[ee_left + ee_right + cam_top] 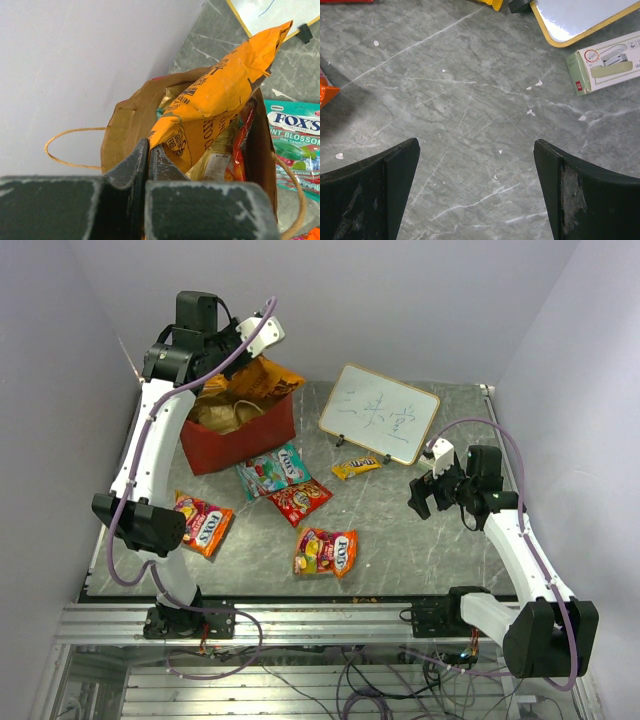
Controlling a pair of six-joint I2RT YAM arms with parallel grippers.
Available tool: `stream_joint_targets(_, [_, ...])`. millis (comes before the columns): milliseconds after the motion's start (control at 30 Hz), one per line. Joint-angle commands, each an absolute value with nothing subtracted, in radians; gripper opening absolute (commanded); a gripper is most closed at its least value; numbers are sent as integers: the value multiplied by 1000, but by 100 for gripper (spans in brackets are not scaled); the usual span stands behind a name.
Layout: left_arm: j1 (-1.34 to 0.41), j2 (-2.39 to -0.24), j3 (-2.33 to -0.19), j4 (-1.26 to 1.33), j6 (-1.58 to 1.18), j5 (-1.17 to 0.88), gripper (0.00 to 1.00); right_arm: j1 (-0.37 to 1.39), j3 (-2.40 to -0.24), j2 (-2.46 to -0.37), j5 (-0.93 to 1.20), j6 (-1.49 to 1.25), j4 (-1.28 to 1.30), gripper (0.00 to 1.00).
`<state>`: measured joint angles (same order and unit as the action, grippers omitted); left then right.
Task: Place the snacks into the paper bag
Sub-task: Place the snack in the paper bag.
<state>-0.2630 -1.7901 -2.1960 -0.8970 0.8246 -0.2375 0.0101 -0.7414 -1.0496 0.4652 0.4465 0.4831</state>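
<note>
The red paper bag point(240, 435) stands at the back left, brown inside point(127, 122). A big orange chip bag point(268, 380) point(220, 95) sticks up out of it at a tilt, over other packets. My left gripper point(228, 365) point(149, 145) hangs above the bag's mouth, shut on the chip bag's upper corner. On the table lie a teal Fox's pack point(272, 468) point(295, 140), a dark red pack point(300, 500), two red-orange Fox's packs point(203, 523) point(326, 551) and a small yellow pack point(356, 467). My right gripper point(430, 495) point(476, 150) hovers open over bare table.
A whiteboard with writing point(380, 412) point(580, 17) leans at the back centre. A small white box point(437, 450) point(605, 62) lies beside it, close to my right gripper. The bag's tan loop handle point(70, 145) sticks out toward the back wall.
</note>
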Motion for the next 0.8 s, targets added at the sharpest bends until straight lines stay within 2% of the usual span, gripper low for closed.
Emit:
stream_joint_targets(0, [-258,-1777,-2201,-819,845,-348,7,3,-728,-1047,470,457,478,98])
stream_joint_targets(400, [-248,-1787,-2095,-750,834,-349,7,3,-727,-1045,471,459,479,98])
stream_joint_targets(767, [-193,-1764,-2014,-699,663,-388,7,3,-727,-1057,477,459,477,98])
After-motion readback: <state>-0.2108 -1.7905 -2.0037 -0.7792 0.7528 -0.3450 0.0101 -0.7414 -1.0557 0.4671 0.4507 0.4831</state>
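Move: My left hand already has the orange snack bag pinched by one end, high over the paper bag, whose mouth is about 13 cm below and some 4 cm back, 2 cm to the right. On the table, roughly 37 cm below, the teal snack bag is about 11 cm back and 5 cm right; the small red bag is some 19 cm back and 11 cm right. From my right hand the mouth lies about 15 cm ahead, 36 cm left and 11 cm higher. I lower the orange snack bag into the paper bag's mouth with my left hand: first a short shift of about 1 cm to my right, then mostly straight down some 6 cm, easing slightly forward and back left. The fingers keep their shut grip on its end, and the wrist tips a little further down. ##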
